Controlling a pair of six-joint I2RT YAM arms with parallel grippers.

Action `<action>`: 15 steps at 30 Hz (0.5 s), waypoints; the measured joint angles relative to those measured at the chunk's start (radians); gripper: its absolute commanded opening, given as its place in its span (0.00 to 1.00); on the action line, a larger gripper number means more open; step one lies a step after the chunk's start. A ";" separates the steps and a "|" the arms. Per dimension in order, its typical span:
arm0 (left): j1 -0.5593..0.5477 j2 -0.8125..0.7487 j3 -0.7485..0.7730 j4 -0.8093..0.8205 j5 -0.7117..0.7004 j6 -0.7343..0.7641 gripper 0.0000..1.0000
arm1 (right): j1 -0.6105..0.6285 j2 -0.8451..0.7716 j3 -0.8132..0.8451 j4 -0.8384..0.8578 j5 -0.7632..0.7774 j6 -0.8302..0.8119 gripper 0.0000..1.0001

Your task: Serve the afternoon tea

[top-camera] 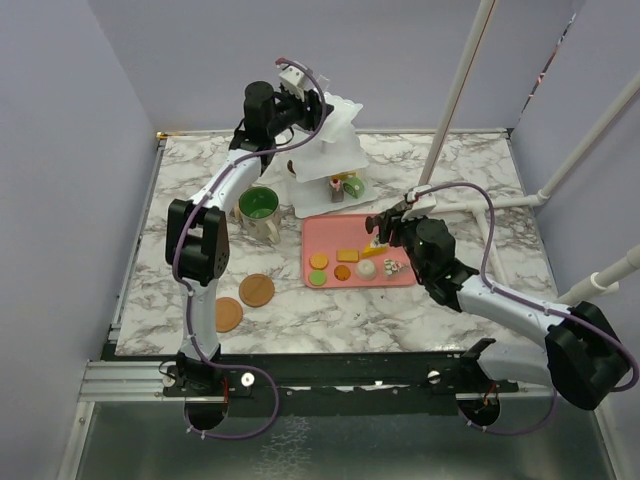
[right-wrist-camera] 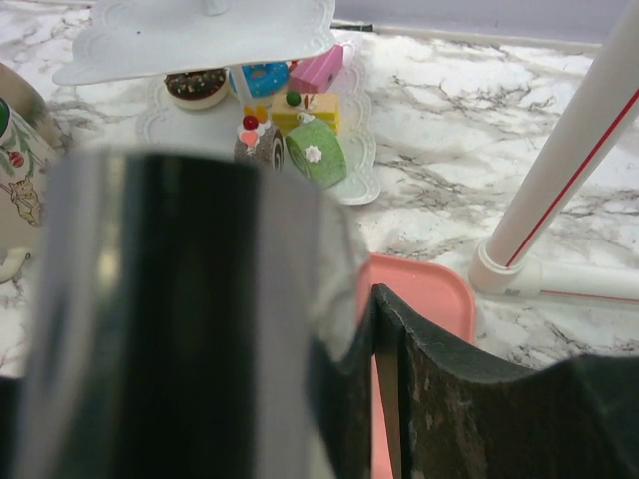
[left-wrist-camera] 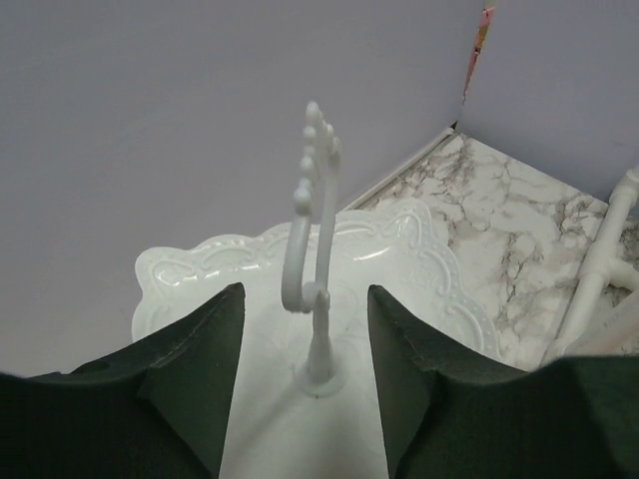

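Note:
The white three-tier stand (top-camera: pixel 322 150) stands at the back centre. My left gripper (top-camera: pixel 297 92) hovers over its top tier (left-wrist-camera: pixel 399 249), open, jaws either side of the beaded handle (left-wrist-camera: pixel 312 200) without touching it. Several toy pastries sit on the bottom tier (right-wrist-camera: pixel 305 130), among them a chocolate donut (right-wrist-camera: pixel 196 87) and a green roll (right-wrist-camera: pixel 318 153). More pastries (top-camera: pixel 345 265) lie on the pink tray (top-camera: pixel 325 232). My right gripper (top-camera: pixel 383 228) is over the tray's far edge, jaws about half open, with a blurred black-and-silver shape close to its camera. The green-inside mug (top-camera: pixel 258 207) stands left of the stand.
Two round wooden coasters (top-camera: pixel 257 290) (top-camera: pixel 229 314) lie at the front left. White poles (top-camera: pixel 455 95) rise at the right, one base close to the tray (right-wrist-camera: pixel 499 269). A patterned mug (right-wrist-camera: pixel 15 190) shows at the left edge of the right wrist view.

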 measured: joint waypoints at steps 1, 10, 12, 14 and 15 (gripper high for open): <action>0.000 0.015 0.022 0.000 0.005 0.000 0.50 | 0.000 -0.007 0.004 -0.024 0.000 0.007 0.55; -0.003 0.077 0.125 0.023 -0.029 0.003 0.10 | 0.007 -0.063 0.046 -0.205 0.000 0.085 0.56; -0.011 0.079 0.125 0.031 -0.058 0.006 0.09 | 0.016 -0.074 0.048 -0.234 0.000 0.095 0.56; -0.021 0.082 0.125 0.041 -0.095 0.017 0.09 | 0.024 -0.081 0.048 -0.259 0.004 0.100 0.56; -0.026 0.083 0.125 0.043 -0.113 0.021 0.09 | 0.027 -0.083 0.048 -0.269 0.007 0.103 0.56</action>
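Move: The cake stand's handle is right in front of the open left fingertips, about 3 cm ahead, 2 cm right and 1 cm up. The stand's top plate lies roughly 10 cm below the handle, and the green mug some 14 cm back, 15 cm left of the left hand and well below. The yellow cake is almost under the right hand, about 16 cm down. From that hand the white cluster is 4 cm back, 2 cm right; the green roll 15 cm ahead, 7 cm left. The left fingers close on the stand's handle and pinch it, as the hand goes some 2.5 cm forward and 2 cm up and tilts slightly upward. The right hand, keeping its grip on the tongs, eases about 2 cm back over the pink tray, sinking a little and tipping down some 10 degrees. ##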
